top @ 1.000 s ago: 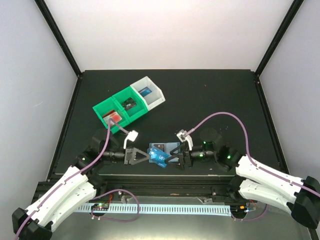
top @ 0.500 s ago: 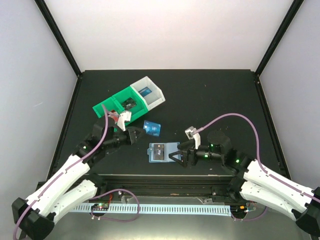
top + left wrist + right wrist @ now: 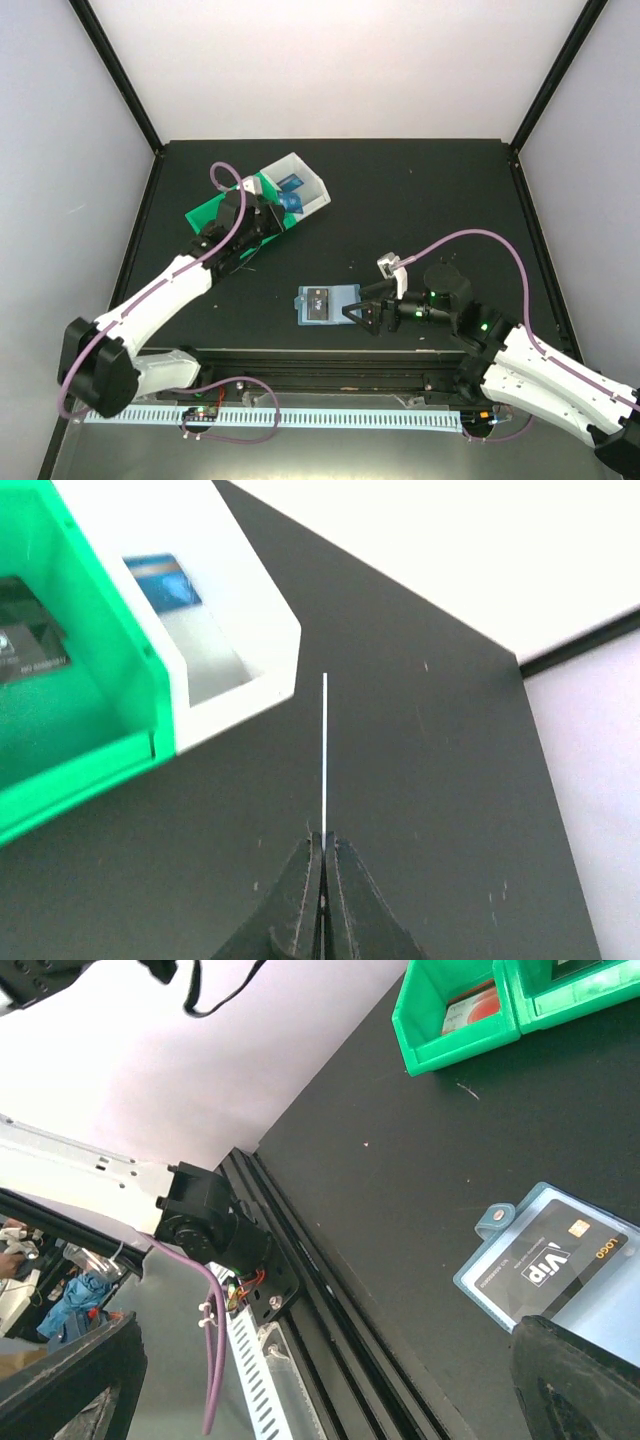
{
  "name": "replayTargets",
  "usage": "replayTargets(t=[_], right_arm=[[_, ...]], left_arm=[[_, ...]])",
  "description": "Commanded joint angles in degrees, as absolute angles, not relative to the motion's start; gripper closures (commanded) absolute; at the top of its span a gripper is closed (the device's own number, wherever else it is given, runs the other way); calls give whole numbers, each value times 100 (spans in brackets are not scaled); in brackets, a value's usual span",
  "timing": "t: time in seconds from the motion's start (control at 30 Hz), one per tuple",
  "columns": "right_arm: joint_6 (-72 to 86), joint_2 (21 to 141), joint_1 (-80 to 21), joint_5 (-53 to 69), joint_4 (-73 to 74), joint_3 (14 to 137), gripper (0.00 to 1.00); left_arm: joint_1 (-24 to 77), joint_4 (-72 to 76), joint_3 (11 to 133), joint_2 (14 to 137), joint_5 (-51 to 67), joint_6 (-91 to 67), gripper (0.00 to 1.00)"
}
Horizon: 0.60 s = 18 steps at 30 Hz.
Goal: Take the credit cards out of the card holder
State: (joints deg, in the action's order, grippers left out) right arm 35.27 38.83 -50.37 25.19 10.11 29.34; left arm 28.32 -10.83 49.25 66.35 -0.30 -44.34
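Observation:
The pale blue card holder (image 3: pixel 325 302) lies flat near the table's front edge, with a black credit card (image 3: pixel 562 1258) marked VIP inside it. My right gripper (image 3: pixel 354 313) stands open just right of the holder, touching nothing; its fingers (image 3: pixel 585 1380) frame the right wrist view. My left gripper (image 3: pixel 276 205) is up at the bins, shut on a blue credit card (image 3: pixel 291 201). The left wrist view shows that card edge-on as a thin white line (image 3: pixel 325 750) beside the white bin's corner. The left gripper (image 3: pixel 324 842) pinches its lower end.
A white bin (image 3: pixel 235 620) holds a blue card (image 3: pixel 163 581). Joined to it, a green bin (image 3: pixel 70 730) holds a black card (image 3: pixel 30 648). A further green bin (image 3: pixel 455 1030) holds a red card (image 3: pixel 478 1005). The table's front rail (image 3: pixel 300 1260) lies near the holder.
My left arm pulled the blue card out of the holder and carried it up-left to the white bin. My right gripper let go of the holder, opened wide and drew back a little.

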Motion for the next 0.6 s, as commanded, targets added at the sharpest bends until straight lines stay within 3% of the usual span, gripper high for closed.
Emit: replayTargets(t=[0.0, 0.3, 0.57], right_arm=[[3518, 3851, -5019, 2383, 1088, 3169, 0], [3618, 3914, -5027, 2474, 989, 3206, 0], [3604, 3977, -5027, 2614, 1327, 3357, 0]], left_arm=[[2734, -205, 5487, 7253, -702, -4817, 98], [2669, -265, 6537, 8768, -891, -5378, 98], [2456, -1500, 7715, 9946, -1395, -5956, 98]])
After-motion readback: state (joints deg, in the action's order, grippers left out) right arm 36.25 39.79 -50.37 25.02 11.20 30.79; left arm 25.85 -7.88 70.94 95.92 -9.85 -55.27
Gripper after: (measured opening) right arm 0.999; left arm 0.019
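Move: The white bin, where the held blue card is headed, lies about 18 cm ahead of the left hand, a couple of centimetres to its left and some 16 cm below. The middle green compartment with the black card sits about 10 cm ahead and 13 cm left of the hand; the green compartment with the red cards is about 2 cm ahead and 23 cm left. From the idle right hand the white bin is roughly 43 cm ahead and 16 cm left, also well below. Still pinching the blue card edge-on in its shut fingers, the left hand carries it forward about 12 cm towards the white bin, level at first and then also sinking some 3 cm. On the way the wrist swings about 15 degrees counter-clockwise and, late on, tips down slightly. ##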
